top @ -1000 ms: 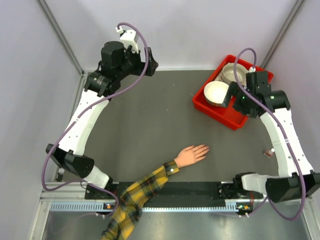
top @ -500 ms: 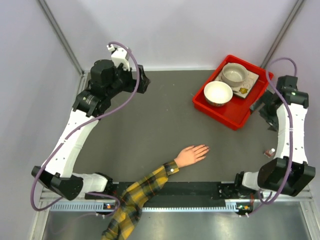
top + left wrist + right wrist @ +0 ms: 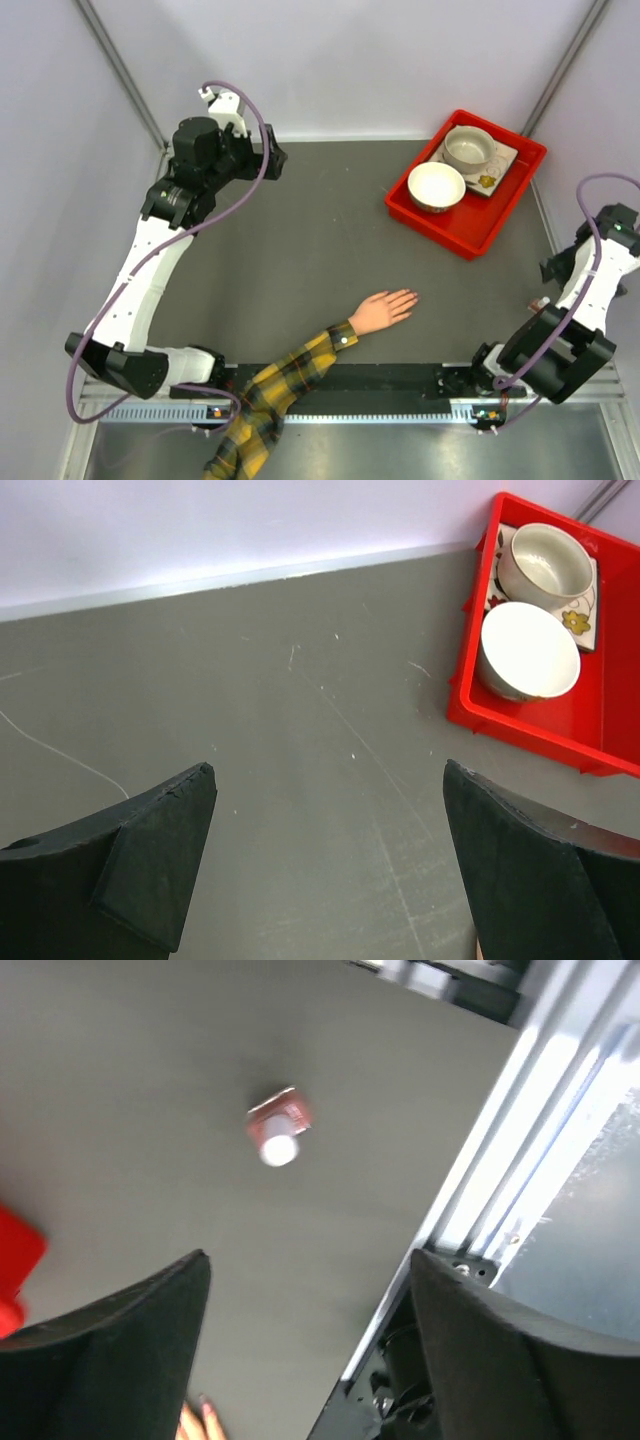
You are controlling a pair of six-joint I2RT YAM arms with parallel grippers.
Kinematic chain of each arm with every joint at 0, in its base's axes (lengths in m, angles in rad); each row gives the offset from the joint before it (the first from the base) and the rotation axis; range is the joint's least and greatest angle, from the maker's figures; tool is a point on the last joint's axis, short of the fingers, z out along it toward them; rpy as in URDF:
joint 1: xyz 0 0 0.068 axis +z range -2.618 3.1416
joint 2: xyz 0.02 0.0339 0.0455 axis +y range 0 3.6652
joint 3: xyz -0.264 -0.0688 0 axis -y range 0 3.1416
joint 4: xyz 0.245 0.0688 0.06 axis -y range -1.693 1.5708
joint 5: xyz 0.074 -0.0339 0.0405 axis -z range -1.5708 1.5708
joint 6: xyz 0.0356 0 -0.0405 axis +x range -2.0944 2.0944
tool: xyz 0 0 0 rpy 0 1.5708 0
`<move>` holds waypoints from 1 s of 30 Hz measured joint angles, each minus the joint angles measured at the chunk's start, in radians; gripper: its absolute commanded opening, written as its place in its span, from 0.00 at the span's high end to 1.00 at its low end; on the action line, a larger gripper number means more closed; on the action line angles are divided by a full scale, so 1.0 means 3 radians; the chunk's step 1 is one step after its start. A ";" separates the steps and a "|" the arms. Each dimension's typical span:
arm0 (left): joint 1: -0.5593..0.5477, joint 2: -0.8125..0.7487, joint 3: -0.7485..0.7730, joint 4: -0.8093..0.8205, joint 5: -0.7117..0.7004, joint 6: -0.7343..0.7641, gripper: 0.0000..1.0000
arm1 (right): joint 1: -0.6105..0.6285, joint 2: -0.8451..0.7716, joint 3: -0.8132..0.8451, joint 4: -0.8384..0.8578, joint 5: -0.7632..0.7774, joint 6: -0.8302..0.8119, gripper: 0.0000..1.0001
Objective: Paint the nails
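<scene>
The pale mannequin hand [image 3: 383, 310] lies palm down near the table's front, its yellow plaid sleeve [image 3: 280, 390] running to the near edge. Its nails [image 3: 412, 296] point right and are too small to make out. The tips of two of the hand's fingers [image 3: 195, 1422] show in the right wrist view. A small dark-red polish bottle [image 3: 278, 1132] with a white cap stands at the right edge; from above the bottle [image 3: 541, 301] is half hidden by the right arm. My right gripper [image 3: 305, 1260] hovers open above and beside it, holding nothing. My left gripper [image 3: 275, 160] hangs open and empty at the far left, far from the hand.
A red tray [image 3: 470, 240] at the back right holds a white bowl [image 3: 436, 186] and a cup [image 3: 468, 148] on a flowered plate. The same tray [image 3: 560, 735] shows in the left wrist view. A metal rail [image 3: 490, 1200] borders the table close to my right gripper.
My right arm has swung from over the red tray to the right edge, down toward the bottle. My left arm has drawn back a little to the left.
</scene>
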 measured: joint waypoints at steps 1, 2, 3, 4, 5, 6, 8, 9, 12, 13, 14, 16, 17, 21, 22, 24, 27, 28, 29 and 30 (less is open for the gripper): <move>0.0000 0.0020 0.0024 0.0000 -0.0008 0.0001 0.01 | -0.0086 -0.0015 -0.0076 0.0041 -0.0001 -0.0032 0.35; -0.0001 0.0052 0.0058 0.0013 -0.0010 0.0008 0.01 | -0.0149 -0.0025 -0.0130 0.0070 -0.0004 -0.0076 0.38; -0.0008 0.0083 0.0090 0.0023 -0.0013 0.0011 0.01 | -0.0198 -0.0036 -0.0181 0.0111 -0.0005 -0.0111 0.44; -0.0013 0.0114 0.0118 0.0033 -0.0022 0.0015 0.01 | -0.0229 -0.0043 -0.0221 0.0161 -0.0005 -0.0139 0.48; -0.0019 0.0145 0.0150 0.0034 -0.0022 0.0023 0.01 | -0.0238 -0.0051 -0.0253 0.0203 -0.0014 -0.0175 0.50; -0.0027 0.0169 0.0173 0.0041 -0.0022 0.0024 0.01 | -0.0243 -0.0060 -0.0284 0.0245 -0.0038 -0.0200 0.56; -0.0048 0.0203 0.0202 0.0047 -0.0019 0.0025 0.01 | -0.0242 -0.0079 -0.0362 0.0376 -0.0094 -0.0264 0.59; -0.0053 0.0214 0.0207 0.0048 -0.0018 0.0025 0.01 | -0.0242 -0.0079 -0.0388 0.0430 -0.0131 -0.0282 0.63; -0.0070 0.0225 0.0217 0.0050 -0.0008 0.0025 0.01 | -0.0252 -0.0076 -0.0502 0.0655 -0.0289 -0.0351 0.64; -0.0070 0.0228 0.0224 0.0048 -0.0006 0.0025 0.01 | -0.0252 -0.0072 -0.0532 0.0708 -0.0329 -0.0366 0.64; -0.0070 0.0229 0.0230 0.0050 -0.0005 0.0027 0.01 | -0.0256 -0.0065 -0.0558 0.0782 -0.0367 -0.0383 0.64; -0.0070 0.0229 0.0239 0.0052 -0.0006 0.0037 0.01 | -0.0280 -0.0028 -0.0596 0.0905 -0.0444 -0.0425 0.63; -0.0070 0.0229 0.0242 0.0056 -0.0006 0.0042 0.01 | -0.0298 -0.0003 -0.0607 0.0954 -0.0479 -0.0439 0.64; -0.0070 0.0229 0.0242 0.0053 -0.0008 0.0061 0.01 | -0.0373 0.0075 -0.0646 0.1095 -0.0526 -0.0487 0.60; -0.0072 0.0228 0.0242 0.0055 -0.0008 0.0065 0.01 | -0.0375 0.0083 -0.0651 0.1106 -0.0526 -0.0488 0.60; -0.0072 0.0229 0.0242 0.0055 -0.0008 0.0071 0.01 | -0.0376 0.0084 -0.0693 0.1152 -0.0529 -0.0497 0.61; -0.0074 0.0229 0.0242 0.0055 -0.0010 0.0092 0.01 | -0.0379 0.0086 -0.0776 0.1212 -0.0530 -0.0519 0.62; -0.0075 0.0228 0.0243 0.0053 -0.0010 0.0099 0.01 | -0.0379 0.0092 -0.0802 0.1226 -0.0532 -0.0523 0.63; -0.0075 0.0228 0.0244 0.0053 -0.0010 0.0106 0.01 | -0.0380 0.0104 -0.0816 0.1235 -0.0530 -0.0524 0.63; -0.0075 0.0229 0.0247 0.0053 -0.0010 0.0113 0.01 | -0.0381 0.0117 -0.0824 0.1240 -0.0530 -0.0524 0.64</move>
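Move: The nail polish bottle stands on the table almost beneath the right hand, some 11 cm down, about 2 cm ahead and 2 cm to its right. From that hand, the red tray's middle is about 31 cm ahead, 17 cm to the left and 12 cm lower; the model hand lies level fore and aft, some 36 cm left and 13 cm below. From the left hand, the bottle is roughly 64 cm right, 18 cm back and 35 cm below. Down onto the nail polish bottle comes the right hand, sinking about 6.5 cm; it first swings a little farther back and to the right, then eases forward some 3 cm as its drift right ends. Early in the descent the wide-open jaws draw in to a bit over a third, leaving the fingertips either side of the white cap; no grip shows yet. The empty left hand shifts about 2 cm forward and right, staying open. ##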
